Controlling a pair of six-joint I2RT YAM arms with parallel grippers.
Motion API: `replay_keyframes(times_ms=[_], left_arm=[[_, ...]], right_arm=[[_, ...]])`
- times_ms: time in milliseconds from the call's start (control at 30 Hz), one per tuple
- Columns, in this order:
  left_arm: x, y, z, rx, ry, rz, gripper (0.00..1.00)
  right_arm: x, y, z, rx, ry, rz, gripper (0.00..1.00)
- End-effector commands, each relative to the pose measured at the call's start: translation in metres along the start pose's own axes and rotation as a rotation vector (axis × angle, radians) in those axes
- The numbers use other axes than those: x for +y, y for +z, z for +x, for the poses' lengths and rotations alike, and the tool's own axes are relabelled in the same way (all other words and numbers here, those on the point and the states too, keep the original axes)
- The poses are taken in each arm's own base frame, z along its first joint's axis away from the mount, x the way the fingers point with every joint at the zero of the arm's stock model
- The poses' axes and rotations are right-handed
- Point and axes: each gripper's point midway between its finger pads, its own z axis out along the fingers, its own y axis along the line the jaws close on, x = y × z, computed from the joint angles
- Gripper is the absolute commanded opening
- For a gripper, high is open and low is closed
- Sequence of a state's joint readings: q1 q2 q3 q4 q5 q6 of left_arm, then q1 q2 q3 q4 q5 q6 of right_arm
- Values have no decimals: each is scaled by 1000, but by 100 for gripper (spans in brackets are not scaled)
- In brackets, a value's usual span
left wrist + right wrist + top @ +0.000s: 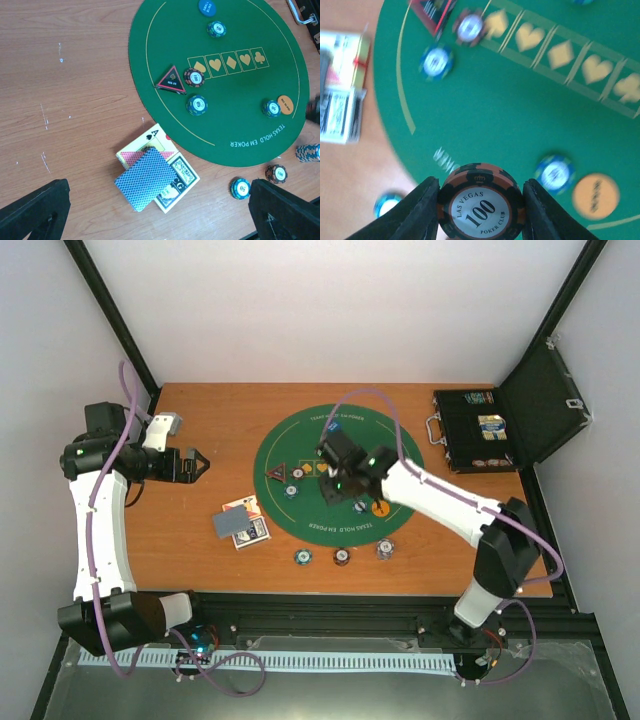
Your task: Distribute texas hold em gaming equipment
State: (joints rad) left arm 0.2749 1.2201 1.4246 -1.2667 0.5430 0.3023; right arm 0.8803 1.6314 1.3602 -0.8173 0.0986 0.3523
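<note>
My right gripper point(480, 199) is shut on an orange-and-black "100" poker chip point(481, 210), held flat, face up, above the green mat point(485, 110); in the top view that gripper point(335, 485) hangs over the mat's middle. On the mat lie a red-edged triangle marker point(171, 80), several chips such as one beside it point(194, 77), an orange disc point(285, 105) and a blue disc point(207, 7). A blue-backed card deck point(147, 177) lies on card boxes left of the mat. My left gripper point(200, 464) stands open and empty, well left of the cards.
Three chips point(342, 557) sit on the wood in front of the mat, one of them a small stack point(307, 152). The black hinged case point(480, 430) stands open at the back right. White walls and a black frame enclose the table.
</note>
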Motion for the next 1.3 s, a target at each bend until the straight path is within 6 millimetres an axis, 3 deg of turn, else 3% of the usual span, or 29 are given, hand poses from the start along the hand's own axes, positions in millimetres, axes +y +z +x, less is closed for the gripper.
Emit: replay_keyframes(times_ms=[0, 200, 367, 600, 900, 1267], left_arm=[[-5, -12, -7, -31, 2, -2, 100], [-6, -11, -7, -28, 5, 5, 100], [-7, -10, -8, -27, 6, 16, 100], [-9, -11, -7, -33, 22, 23, 100], [-5, -3, -7, -19, 18, 32, 100], [-1, 2, -4, -8, 17, 30, 100]], right_arm=[[-53, 7, -49, -34, 32, 87, 29], [-104, 47, -102, -46, 112, 144, 28], [-131, 98, -123, 2, 125, 191, 27], [-158, 133, -149, -8, 179, 196, 27], [-184, 162, -152, 2, 231, 194, 27], [-194, 195, -149, 11, 261, 190, 27]])
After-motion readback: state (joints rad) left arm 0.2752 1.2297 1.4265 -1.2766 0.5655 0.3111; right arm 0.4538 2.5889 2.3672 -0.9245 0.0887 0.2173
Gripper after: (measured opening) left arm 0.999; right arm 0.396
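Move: The right hand holds the black 100 chips about 13 cm above the felt; their empty spot lies some 28 cm ahead of it and 5 cm to its right. The far blue chips stand about 4 cm left of that spot and level with it, the SMALL BLIND button some 5 cm left of it and 5 cm beyond. The printed suit row crosses the way, about 19 cm ahead of the hand and 2 cm right. From the left hand the spot is some 26 cm ahead, 38 cm right and well below. The right arm keeps its pinch on the black 100 chips and swings them fast and far forward, about 28 cm with a small drift to the right, across the suit row to the free felt just right of the far blue chips and short of the SMALL BLIND button. After a slight early rise it sinks about 12 cm in all, levelling for a moment beside the blue chips before lowering again almost straight down, while the wrist turns some 15 degrees clockwise and the fingers stay closed on the chips. ##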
